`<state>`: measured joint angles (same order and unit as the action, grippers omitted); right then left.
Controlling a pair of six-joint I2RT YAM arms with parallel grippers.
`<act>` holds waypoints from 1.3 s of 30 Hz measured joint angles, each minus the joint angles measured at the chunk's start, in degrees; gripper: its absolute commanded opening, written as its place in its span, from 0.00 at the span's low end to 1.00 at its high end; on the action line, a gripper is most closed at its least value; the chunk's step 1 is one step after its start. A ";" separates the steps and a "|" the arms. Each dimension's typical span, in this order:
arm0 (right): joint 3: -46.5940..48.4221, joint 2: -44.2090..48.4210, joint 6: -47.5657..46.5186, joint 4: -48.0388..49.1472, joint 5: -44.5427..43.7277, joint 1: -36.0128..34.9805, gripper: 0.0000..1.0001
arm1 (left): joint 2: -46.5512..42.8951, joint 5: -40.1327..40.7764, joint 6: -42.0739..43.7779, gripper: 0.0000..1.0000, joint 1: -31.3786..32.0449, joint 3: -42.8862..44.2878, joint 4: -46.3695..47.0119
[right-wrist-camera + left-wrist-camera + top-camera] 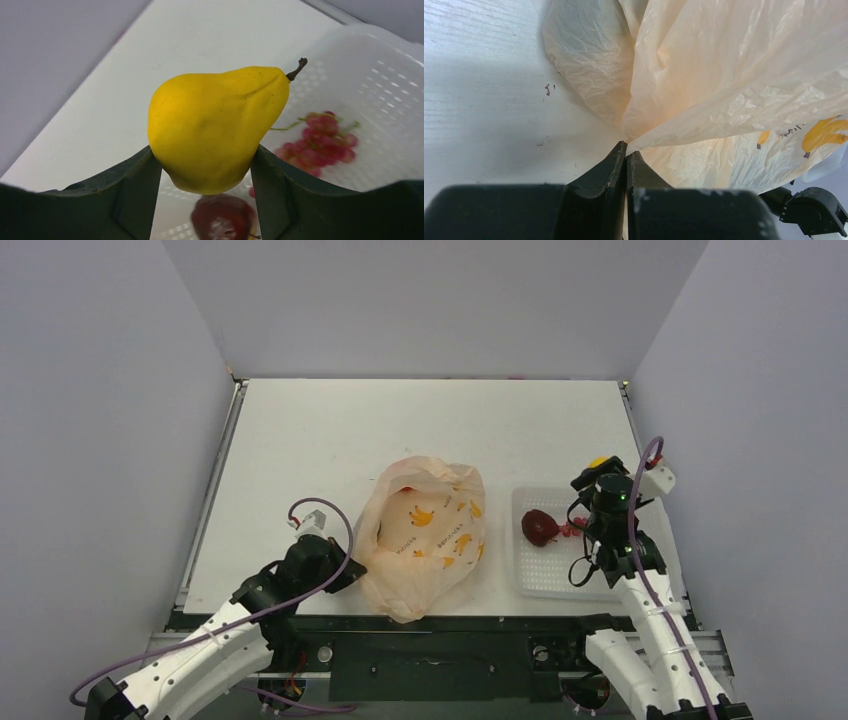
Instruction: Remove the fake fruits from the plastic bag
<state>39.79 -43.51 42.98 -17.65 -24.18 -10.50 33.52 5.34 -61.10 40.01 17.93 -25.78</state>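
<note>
The plastic bag (425,530), pale peach with yellow bananas, lies crumpled at the table's near middle. A bit of red (407,490) shows inside its open mouth. My left gripper (345,575) is shut on the bag's near left edge; in the left wrist view its fingertips (626,148) pinch the film of the bag (724,90). My right gripper (204,150) hangs over the white tray (560,575), shut on a yellow pear (215,125), also visible from above (600,462). A dark maroon fruit (540,527) and a string of red berries (573,530) lie in the tray.
The perforated white tray (380,75) sits right of the bag, near the table's right edge. Grey walls enclose the table on three sides. Bare white table stretches behind the bag and to its left.
</note>
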 measured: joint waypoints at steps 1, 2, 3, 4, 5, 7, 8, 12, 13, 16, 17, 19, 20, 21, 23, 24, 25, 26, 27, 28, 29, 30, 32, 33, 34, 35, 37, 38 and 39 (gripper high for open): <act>-1.20 0.00 1.22 -0.98 0.09 2.38 0.00 | 0.31 -0.04 0.07 0.00 0.00 0.00 0.11; -2.86 0.00 2.75 -2.19 0.17 5.44 0.00 | 0.59 -0.04 0.11 0.00 0.00 0.00 0.35; -4.55 -0.15 4.11 -3.87 0.11 8.39 0.00 | 1.01 -0.13 0.13 0.00 0.00 0.00 0.66; -5.60 -0.35 5.01 -5.07 -0.42 10.21 0.00 | 1.40 -0.28 0.20 0.00 0.00 0.00 0.96; -6.47 -0.70 5.92 -6.78 -1.05 11.76 0.00 | 1.99 -0.48 0.28 0.00 0.00 0.00 1.42; -7.02 -1.73 7.23 -9.18 -2.45 12.87 0.00 | 3.08 -1.09 0.35 0.00 0.00 0.00 2.21; -7.02 -2.34 7.72 -9.64 -3.37 13.35 0.00 | 3.52 -1.31 0.39 0.00 0.00 0.00 2.36; -7.02 -6.58 9.20 -10.34 -6.10 16.96 0.00 | 3.43 -1.64 0.52 0.00 0.00 0.00 2.45; -7.02 -8.26 9.40 -10.36 -6.36 18.64 0.00 | 3.08 -1.64 0.52 0.00 0.00 0.00 2.43; -6.82 -15.34 9.75 -10.32 -5.60 23.82 0.00 | 1.99 -1.64 0.55 0.00 0.00 0.00 2.43; -6.75 -17.07 9.77 -10.40 -5.14 24.90 0.00 | 1.84 -1.64 0.57 0.00 0.00 0.00 2.43; -6.69 -20.61 9.81 -10.38 -3.45 26.82 0.01 | 1.77 -1.64 0.68 0.00 0.00 0.00 2.40; -6.69 -21.53 9.84 -10.38 -2.84 27.34 0.02 | 1.77 -1.64 0.72 0.00 0.00 0.00 2.40; -6.69 -22.21 9.86 -10.25 -2.25 27.74 0.07 | 1.77 -1.64 0.74 0.00 0.00 0.00 2.40; -6.69 -22.47 10.01 -9.55 -1.25 27.80 0.18 | 1.84 -1.64 0.74 0.00 0.00 0.00 2.36; -6.69 -22.45 10.03 -9.09 -0.79 27.80 0.23 | 1.79 -1.64 0.74 0.00 0.00 0.00 2.38; -6.69 -22.45 10.03 -8.79 -0.39 27.80 0.36 | 1.77 -1.64 0.74 0.00 0.00 0.00 2.38; -6.71 -22.45 10.03 -8.55 0.04 27.80 0.49 | 1.73 -1.64 0.74 0.00 0.00 0.00 2.38; -6.71 -22.45 9.99 -8.39 0.50 27.78 0.56 | 1.66 -1.64 0.74 0.00 0.00 0.00 2.36; -6.71 -22.45 9.94 -8.20 1.01 27.78 0.65 | 1.60 -1.64 0.74 0.00 0.00 0.00 2.36; -6.71 -22.45 9.92 -8.07 1.33 27.76 0.68 | 1.51 -1.64 0.74 0.00 0.00 0.00 2.38; -6.71 -22.38 9.90 -7.93 1.81 27.71 0.74 | 1.42 -1.64 0.74 0.00 0.00 0.00 2.38; -6.71 -22.14 9.68 -7.91 2.60 27.28 0.79 | 1.40 -1.64 0.74 0.00 0.00 0.00 2.38; -6.71 -21.86 9.60 -8.00 2.82 26.84 0.81 | 1.42 -1.66 0.74 0.00 0.00 0.00 2.38; -6.69 -21.40 9.60 -8.15 2.99 26.21 0.83 | 1.42 -1.64 0.74 0.00 0.00 0.00 2.38; -6.67 -20.79 9.60 -8.48 3.02 25.51 0.83 | 1.42 -1.66 0.74 0.00 0.00 0.00 2.38; -6.34 -19.45 9.64 -9.55 2.95 23.93 0.85 | 1.40 -1.66 0.74 0.00 0.00 0.00 2.38; -5.81 -18.51 9.77 -10.47 2.40 22.40 0.86 | 1.40 -1.66 0.74 0.00 0.00 0.00 2.36; -5.07 -17.66 9.86 -11.45 1.97 20.90 0.86 | 1.36 -1.66 0.74 0.00 0.00 0.00 2.36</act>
<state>34.72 -61.17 52.84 -29.10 -22.22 10.39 34.87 3.68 -60.36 40.01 17.93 -23.42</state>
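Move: The right hand already holds the pear. The free spot for it, in the tray's right part, lies about 6 cm back, 12 cm to the right and 18 cm below that hand. The grapes lie roughly 4 cm back, 2 cm right and 20 below; the dark red fruit some 4 cm back, 9 cm left and 19 below. From the left hand, that spot is about 7 cm ahead, 58 cm right and slightly lower. Down and to the right, with some drawing back, the right hand carries the pear about 17 cm down and 13 cm right into the tray beside the grapes, its fingers tipping down and swinging clockwise some 35 degrees. There it opens, then backs off leftward and a little up, still opening. The left hand keeps its pinch on the bag's edge. ##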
